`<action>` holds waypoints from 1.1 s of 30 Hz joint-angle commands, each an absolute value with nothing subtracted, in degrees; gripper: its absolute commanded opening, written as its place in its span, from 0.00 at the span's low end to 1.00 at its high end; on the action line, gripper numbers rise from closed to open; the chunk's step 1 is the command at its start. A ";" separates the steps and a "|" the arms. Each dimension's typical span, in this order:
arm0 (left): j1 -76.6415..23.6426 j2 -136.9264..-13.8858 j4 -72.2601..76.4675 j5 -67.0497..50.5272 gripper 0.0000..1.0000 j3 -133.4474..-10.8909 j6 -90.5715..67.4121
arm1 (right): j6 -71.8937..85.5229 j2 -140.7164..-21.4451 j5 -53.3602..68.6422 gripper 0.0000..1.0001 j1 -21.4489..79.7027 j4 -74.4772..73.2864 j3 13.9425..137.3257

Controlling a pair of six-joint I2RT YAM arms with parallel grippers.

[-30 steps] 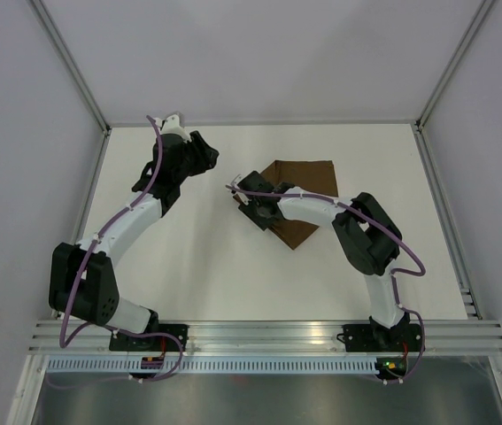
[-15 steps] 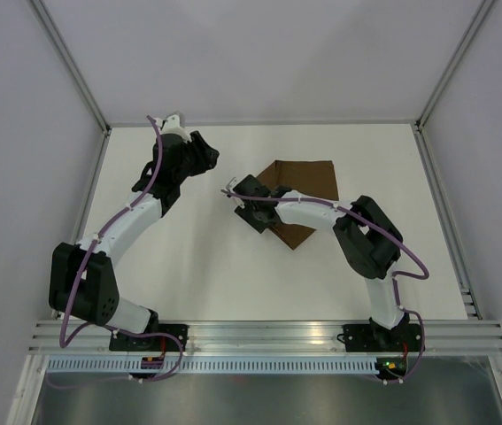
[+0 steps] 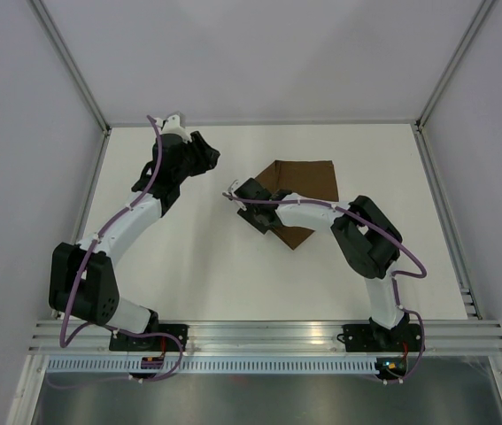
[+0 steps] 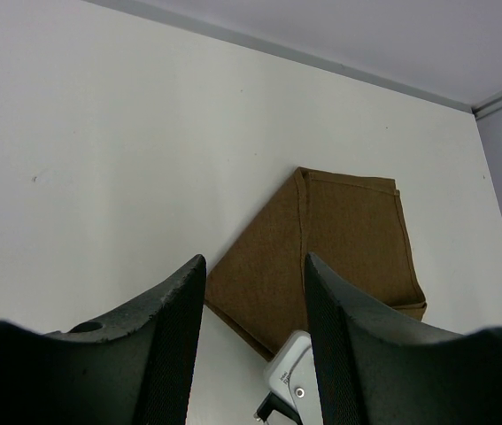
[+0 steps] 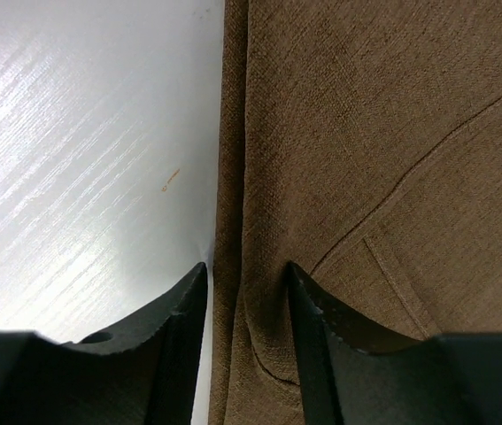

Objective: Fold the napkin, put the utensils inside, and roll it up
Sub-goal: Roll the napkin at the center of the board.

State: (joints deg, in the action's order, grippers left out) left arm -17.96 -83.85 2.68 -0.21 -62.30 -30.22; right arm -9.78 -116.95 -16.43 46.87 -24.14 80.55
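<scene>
The brown napkin (image 3: 308, 181) lies folded on the white table, right of centre. My right gripper (image 3: 259, 215) is down at its near-left folded edge. In the right wrist view the right gripper (image 5: 246, 266) is open. One finger rests on the bare table and the other on the napkin (image 5: 383, 133), with the doubled edge between them. My left gripper (image 3: 208, 158) hangs above the table's rear left, well clear of the cloth. It is open and empty, and it looks across at the napkin (image 4: 339, 239) from the left gripper (image 4: 253, 261) side. The utensils are out of view.
The white table (image 3: 197, 257) is ringed by pale walls with an aluminium frame (image 3: 82, 88) at the corners. The metal rail (image 3: 259, 332) carrying both arm bases runs along the near edge. The right arm's wrist camera housing (image 4: 297, 387) shows beside the napkin's near-left edge.
My right gripper has edged slightly left along the napkin's near-left edge, but the cloth there has not visibly moved. The left arm has not moved.
</scene>
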 commanded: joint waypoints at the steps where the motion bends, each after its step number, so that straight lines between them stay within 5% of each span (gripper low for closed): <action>1: -17.40 -84.46 3.87 -1.41 0.54 -64.25 -31.99 | -11.16 -116.72 -16.97 0.47 46.93 -24.43 79.63; 18: -17.05 -84.38 3.69 -1.32 0.54 -64.16 -31.38 | -13.01 -116.98 -5.02 0.20 43.16 -23.64 76.55; 33: -17.31 -75.43 13.96 1.93 0.54 -49.95 -28.92 | -18.18 -114.35 24.50 0.02 34.37 -26.63 73.92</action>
State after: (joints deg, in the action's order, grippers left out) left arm -17.32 -79.50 8.05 0.58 -53.63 -30.15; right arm -15.40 -114.17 14.02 35.40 -20.78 76.14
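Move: The right fingers already straddle the napkin's rolled near-left edge, its middle directly beneath them and only about 1 cm lower. That roll's left corner lies some 9 cm to the left and 6 cm ahead, its near corner about 9 cm to the right and 7 cm back, and the napkin's far-left corner roughly 19 cm ahead and 4 cm to the right. From the left hand, the rolled edge is about 15 cm right, 10 cm back and 21 cm below. The right hand stays almost in place at the rolled near-left edge, settling under 1 cm forward and down while its half-open fingers close across the edge and pinch the cloth, one finger coming from the bare table side and the other from over the napkin. Keeping that pinch, it then rolls the wrist some 25 degrees, the hand's left side rising and its body leaning forward and right over the unrolled napkin, as the left hand, open and clear of the cloth, begins to ease about 2 cm back and down and a little left. ##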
